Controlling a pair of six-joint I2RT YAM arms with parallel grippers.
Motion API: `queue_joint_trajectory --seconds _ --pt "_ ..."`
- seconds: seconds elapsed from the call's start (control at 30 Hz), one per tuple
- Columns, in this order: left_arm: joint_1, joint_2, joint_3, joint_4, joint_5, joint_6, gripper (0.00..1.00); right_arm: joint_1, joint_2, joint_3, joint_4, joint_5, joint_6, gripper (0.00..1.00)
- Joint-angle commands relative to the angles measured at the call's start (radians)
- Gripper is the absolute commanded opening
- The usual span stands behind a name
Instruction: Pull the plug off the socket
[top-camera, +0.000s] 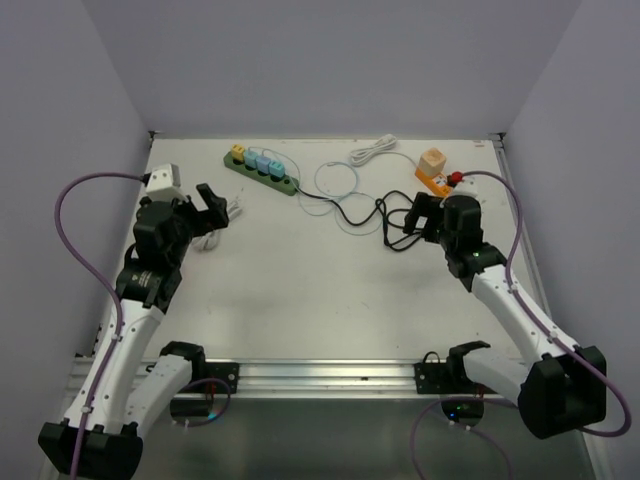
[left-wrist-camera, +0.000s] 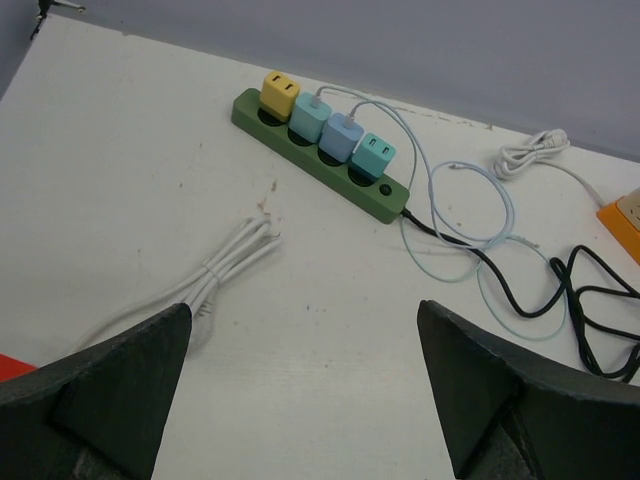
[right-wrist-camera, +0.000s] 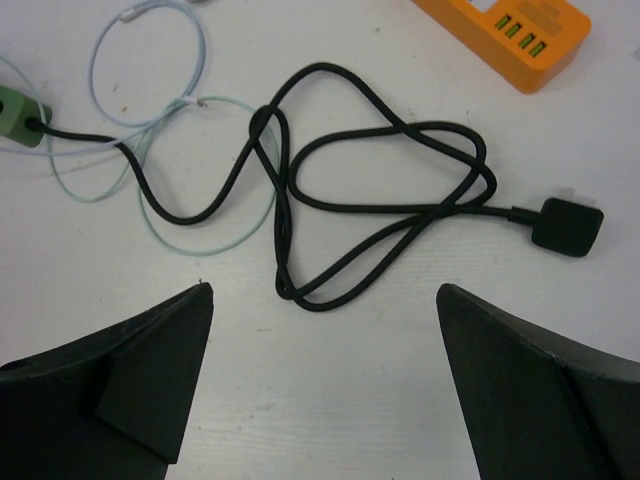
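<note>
The socket, a long dark-green power strip, lies at the back left of the table. Several plugs stand in a row in it: yellow, pale teal, blue and teal. Its thin black cord coils across the middle and ends in a loose black plug. My left gripper is open, hovering short of the strip with nothing between its fingers. My right gripper is open over the black cord's coil, holding nothing.
An orange strip carrying a beige cube sits at the back right. A bundled white cable lies just ahead of my left gripper. Another white cable rests at the back. Thin pale-blue cable loops spread beside the green strip.
</note>
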Motion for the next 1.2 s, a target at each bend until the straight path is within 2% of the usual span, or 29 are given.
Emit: queue_joint_trajectory --seconds 0.0,0.17,0.3,0.43,0.53,0.73,0.77,0.9,1.17 --pt "0.003 -0.018 -0.016 0.026 0.045 0.025 1.0 0.001 0.084 0.141 0.043 0.002 -0.107 0.99" --pt "0.001 -0.03 -0.032 0.042 0.106 0.023 1.0 -0.002 0.277 0.294 0.042 0.167 -0.217 0.99" --pt "-0.014 -0.032 -0.036 0.045 0.116 0.028 1.0 -0.036 0.499 0.421 0.06 0.128 -0.26 0.99" --pt "-0.037 -0.035 -0.039 0.045 0.12 0.031 1.0 -0.077 0.693 0.637 -0.009 0.082 -0.315 0.99" --pt "-0.051 -0.029 -0.042 0.048 0.131 0.036 1.0 -0.123 0.788 0.734 -0.018 0.053 -0.338 0.99" --pt "-0.068 -0.009 -0.041 0.054 0.163 0.042 1.0 -0.22 0.897 0.878 -0.027 -0.122 -0.358 0.99" --pt "-0.069 -0.004 -0.042 0.054 0.166 0.043 1.0 -0.229 0.925 0.891 -0.024 -0.21 -0.385 0.99" --pt "-0.071 0.008 -0.039 0.055 0.174 0.046 1.0 -0.236 0.982 0.935 -0.029 -0.303 -0.482 0.99" --pt "-0.069 0.043 -0.035 0.058 0.195 0.05 1.0 -0.278 1.054 1.017 -0.069 -0.334 -0.618 0.99"
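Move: The beige plug, seated at the far-left end of the orange socket, lies about 26 cm ahead of the right hand, 9 cm to its right and 10 cm below it. The middle of the orange socket is some 7 cm nearer the base than the beige plug and 3 cm farther right. The white cable bundle lies about 33 cm ahead and 8 cm left of the hand, and the black cable coil about 7 cm ahead. From the left hand, the beige plug is roughly 26 cm ahead, 60 cm to the right and 21 cm below. Forward goes the open right hand, about 24 cm, rising slightly, then sinking over the black cable towards the beige plug while easing some 6 cm right. Its left side rolls down about 15 degrees, and near the end it turns counter-clockwise as much, fingers wide. The left hand, also open, swings 5 cm right over bare table, sinking slightly and turning clockwise. ##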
